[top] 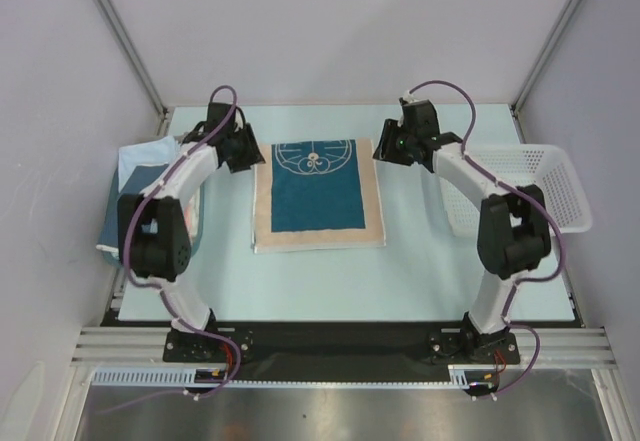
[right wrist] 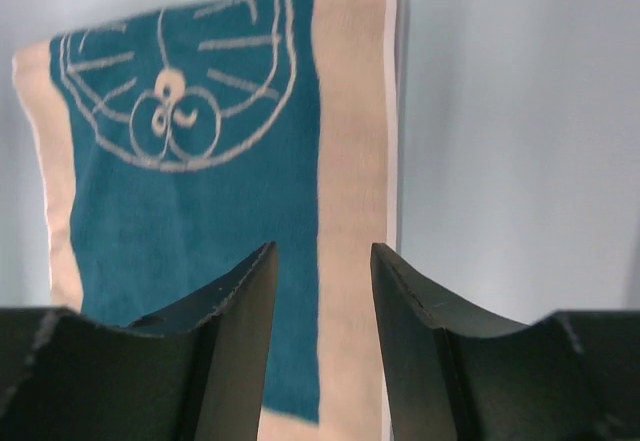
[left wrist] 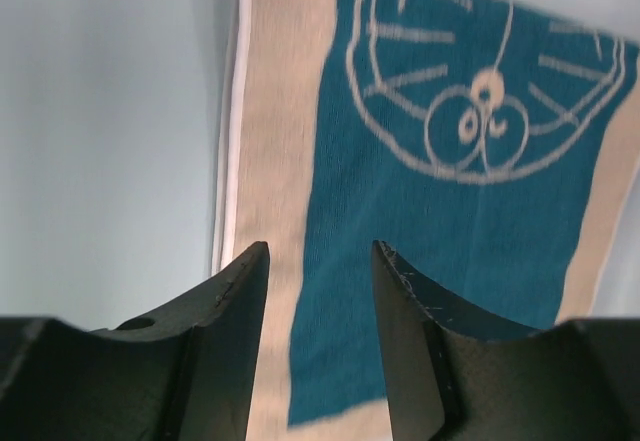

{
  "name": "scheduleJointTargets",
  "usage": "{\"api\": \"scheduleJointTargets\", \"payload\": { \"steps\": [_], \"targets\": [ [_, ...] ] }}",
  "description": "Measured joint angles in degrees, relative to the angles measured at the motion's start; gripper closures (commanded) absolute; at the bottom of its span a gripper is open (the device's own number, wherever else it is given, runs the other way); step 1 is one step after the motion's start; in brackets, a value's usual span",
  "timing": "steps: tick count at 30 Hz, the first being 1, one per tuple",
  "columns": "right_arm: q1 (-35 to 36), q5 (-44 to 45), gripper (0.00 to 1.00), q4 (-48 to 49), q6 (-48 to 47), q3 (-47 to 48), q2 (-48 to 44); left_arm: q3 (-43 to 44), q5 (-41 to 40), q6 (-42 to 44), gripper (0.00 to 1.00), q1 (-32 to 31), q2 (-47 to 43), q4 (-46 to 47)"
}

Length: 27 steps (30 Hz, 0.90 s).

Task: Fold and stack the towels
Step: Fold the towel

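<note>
A dark teal towel [top: 318, 193] with a white line drawing and tan ends lies flat and folded in the middle of the table. My left gripper [top: 250, 156] hovers at its far left corner, open, with nothing between its fingers. My right gripper [top: 388, 149] hovers at the far right corner, also open and empty. In the left wrist view the towel [left wrist: 430, 191] lies beyond the left gripper [left wrist: 320, 251]. In the right wrist view the towel [right wrist: 200, 181] shows past the right gripper [right wrist: 322, 251]. More towels [top: 145, 166], light blue and darker blue, are piled at the left.
The pile at the left sits in a shallow teal tray [top: 112, 249] by the left wall. A white mesh basket [top: 545, 176] stands at the right edge, beside the right arm. Walls close in the table on three sides.
</note>
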Motion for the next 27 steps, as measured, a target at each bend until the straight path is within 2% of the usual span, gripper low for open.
{"api": "scheduleJointTargets", "payload": {
  "steps": [4,12,19,27],
  "targets": [
    [-1.75,-0.09,0.53,3.17,-0.15,8.20,10.58,11.52,-3.63,0.11,0.50,0.00,12.20,0.94],
    [-3.21,-1.05,0.52,4.52,-0.15,23.41,27.96,24.57,-6.49,0.37,0.50,0.44,27.80,0.57],
    [-3.76,-1.42,0.52,3.10,-0.13,34.88,36.94,29.51,-6.67,0.87,0.51,1.88,32.61,-1.33],
    [-4.28,-1.46,0.53,2.67,-0.11,38.27,38.93,32.15,-7.02,1.40,0.52,2.84,34.01,-1.29]
  ]
}}
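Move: The far left corner of the folded towel is some 15 cm ahead of my left hand, about 2 cm left and 10 cm below; the far right corner is roughly 17 cm ahead of my right hand, straight in line, 12 cm down. From the left hand the cat-face print is 12 cm ahead and 13 cm right. The towel bin is about 32 cm left of that hand, 3 cm back; the white basket is some 38 cm right of my right hand, level with it. Both my hands sweep forward along the towel's side edges while sinking, then level off just over its far folded corners and ease nearly to a stop. I go about 13 cm out and 9 cm down with the left, drifting slightly left, and about 16 cm out and 9 cm down with the right. My fingers stay half open, one finger of each hand over the border and the other outside the side edge. ##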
